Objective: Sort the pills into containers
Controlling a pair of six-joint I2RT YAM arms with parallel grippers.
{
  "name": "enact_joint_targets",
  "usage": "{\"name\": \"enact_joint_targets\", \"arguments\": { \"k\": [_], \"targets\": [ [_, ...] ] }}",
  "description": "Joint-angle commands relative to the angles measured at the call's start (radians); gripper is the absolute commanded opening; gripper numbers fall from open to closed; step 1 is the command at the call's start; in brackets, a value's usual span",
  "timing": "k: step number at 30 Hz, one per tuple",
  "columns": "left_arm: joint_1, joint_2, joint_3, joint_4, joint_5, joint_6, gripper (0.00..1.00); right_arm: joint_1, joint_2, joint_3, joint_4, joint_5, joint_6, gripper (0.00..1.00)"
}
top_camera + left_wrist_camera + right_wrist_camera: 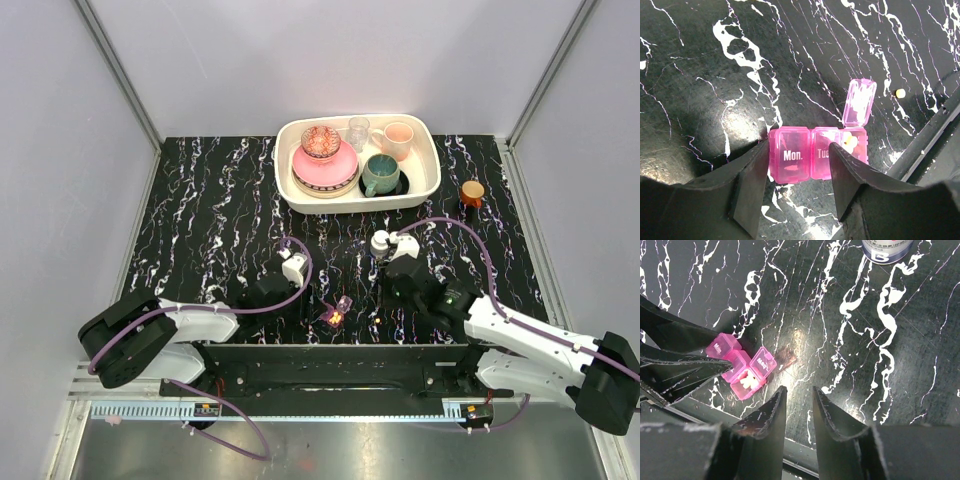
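The magenta pill box (796,155) lies on the black marbled table near its front edge, also seen in the overhead view (340,311). Its "Mon." and "Tue" compartments are closed. The third compartment's lid (860,102) stands up, and a few pale yellowish pills (850,141) lie inside (750,381). One loose pill (900,93) rests on the table to the right. My left gripper (799,147) is open, its fingers straddling the box's "Mon." end. My right gripper (799,388) hovers to the right of the box, narrowly open with nothing between its fingers.
A white bottle (381,243) stands just behind the right gripper. A cream tray (436,165) of crockery sits at the back, with a small orange-lidded jar (472,192) to its right. A dark rail (925,145) runs along the table's front edge close to the box.
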Motion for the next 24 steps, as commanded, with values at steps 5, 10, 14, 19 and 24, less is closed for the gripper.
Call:
{"name": "enact_joint_targets", "arguments": {
  "k": [5,10,14,19,24],
  "targets": [
    [-0.008,0.008,-0.008,-0.060,0.004,-0.003,0.54,-0.014,0.083,-0.008,0.043,0.013,0.020,0.21],
    [-0.008,-0.007,-0.012,-0.065,-0.001,-0.003,0.53,-0.017,0.175,-0.023,0.132,-0.026,0.001,0.09],
    [-0.008,-0.006,-0.017,-0.065,-0.002,-0.001,0.52,-0.015,0.218,-0.036,0.190,-0.034,-0.020,0.05],
    [-0.009,-0.009,-0.023,-0.062,-0.001,-0.001,0.52,-0.015,0.250,-0.045,0.246,-0.022,-0.040,0.04],
    [-0.009,-0.007,-0.020,-0.065,0.002,0.003,0.52,-0.015,0.325,-0.013,0.269,-0.020,-0.062,0.03]
  ]
}}
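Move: The open lid of the pink pill box lies about 6 cm to the right hand's left, 1 cm back and some 8 cm below. The box's open compartment with pills is about 8 cm left and 4 cm back; a loose pill lies roughly 5 cm straight back on the table, and the white bottle about 11 cm straight ahead. From the left hand, the lid is about 6 cm right, 1 cm forward and 1 cm lower. The left fingers keep their place around the Mon. end of the pill box, holding it steady, while the right hand drops about 6 cm towards the table beside the open lid, shutting its part-open fingers on nothing. As the descent slows, the right hand eases 1 to 2 cm left and 1 cm forward, fingertips nearing the lid without reaching it. ##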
